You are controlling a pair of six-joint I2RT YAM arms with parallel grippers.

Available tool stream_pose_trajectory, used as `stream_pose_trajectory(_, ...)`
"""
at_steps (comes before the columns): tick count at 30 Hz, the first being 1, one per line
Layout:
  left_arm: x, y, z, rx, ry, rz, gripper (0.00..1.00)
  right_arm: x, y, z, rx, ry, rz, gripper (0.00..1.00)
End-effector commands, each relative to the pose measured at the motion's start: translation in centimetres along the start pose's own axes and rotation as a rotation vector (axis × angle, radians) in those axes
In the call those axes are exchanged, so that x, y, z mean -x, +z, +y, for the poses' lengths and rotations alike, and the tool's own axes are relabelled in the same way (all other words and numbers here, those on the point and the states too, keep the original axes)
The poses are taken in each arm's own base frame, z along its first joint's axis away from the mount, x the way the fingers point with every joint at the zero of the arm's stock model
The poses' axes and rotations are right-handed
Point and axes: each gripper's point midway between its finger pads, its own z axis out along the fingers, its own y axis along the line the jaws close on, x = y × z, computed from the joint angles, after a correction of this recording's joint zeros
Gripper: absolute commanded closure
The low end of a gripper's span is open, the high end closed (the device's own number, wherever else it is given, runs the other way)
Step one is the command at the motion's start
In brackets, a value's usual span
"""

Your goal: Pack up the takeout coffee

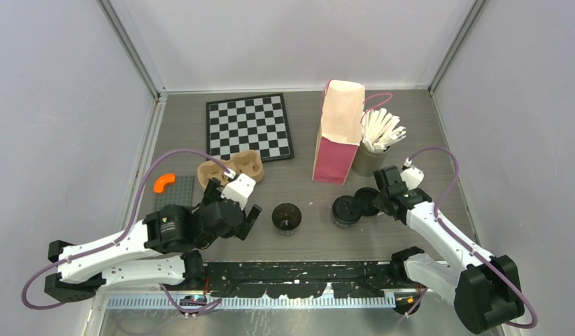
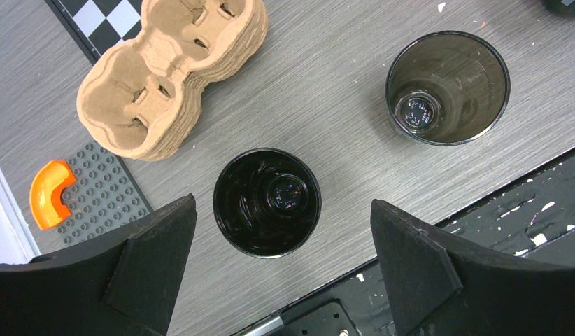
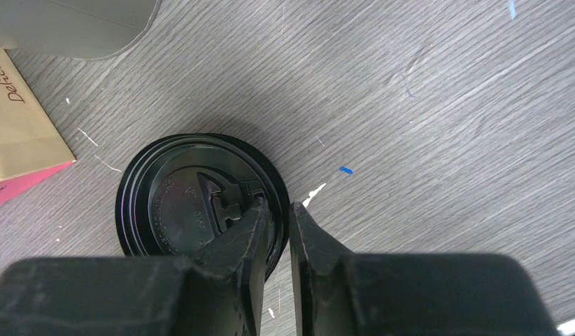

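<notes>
Two open black cups stand on the table. One cup (image 2: 267, 203) lies straight below my left gripper (image 2: 282, 203), framed by its wide open fingers; the arm hides it in the top view. The other cup (image 2: 447, 87) (image 1: 286, 217) stands to the right. My left gripper (image 1: 243, 213) hovers left of that one. A flat black lid (image 3: 180, 210) (image 1: 367, 201) lies by the paper bag (image 1: 338, 131). My right gripper (image 3: 279, 208) (image 1: 380, 198) pinches its rim, one finger on top and one outside. Another lid-topped black piece (image 1: 346, 210) sits beside it.
The brown pulp cup tray (image 1: 232, 170) (image 2: 169, 73) sits behind the left gripper. Behind it lies a checkerboard (image 1: 248, 127). A grey studded plate (image 1: 174, 192) with an orange elbow (image 1: 162, 182) lies at the left. A grey cup of white sticks (image 1: 372, 157) stands right of the bag.
</notes>
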Motion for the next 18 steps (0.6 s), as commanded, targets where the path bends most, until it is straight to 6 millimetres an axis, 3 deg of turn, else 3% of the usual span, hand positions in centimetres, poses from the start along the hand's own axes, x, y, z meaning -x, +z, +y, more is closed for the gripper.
stream_pose_trajectory(1, 0.8, -0.1, -0.1, -0.002, -0.014, -0.034, 0.04, 1.0, 0.2, 0.3, 0.001, 0.031, -0.041, 0.79)
stream_pose_trajectory(8, 0.7, -0.1, -0.1, -0.002, -0.013, -0.033, 0.04, 1.2, 0.0, 0.6, 0.024, 0.023, -0.049, 0.99)
stream_pose_trajectory(18, 0.8, -0.1, -0.1, -0.006, -0.014, -0.037, 0.04, 2.6, -2.0, 0.9, 0.058, 0.031, -0.071, 1.0)
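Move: The right hand's barely parted fingers already straddle the near-right rim of the upper black lid, whose middle lies about 4 cm to the left, 2 cm ahead and 1 cm lower. The lidded cup stands about 10 cm left and 2 cm back. The straw cup is some 14 cm ahead and 4 cm left, and the paper bag about 12 cm ahead and 15 cm left. From the left hand the lid is roughly 42 cm right, 2 cm ahead and 16 cm lower. Staying almost in place at first, the right hand shuts its slightly open fingers until they are practically closed, pinching the black lid's thin rim on its near-right side. It then rises straight up about 1 cm, fingers kept shut on the rim, and the wrist tips up very slightly. ##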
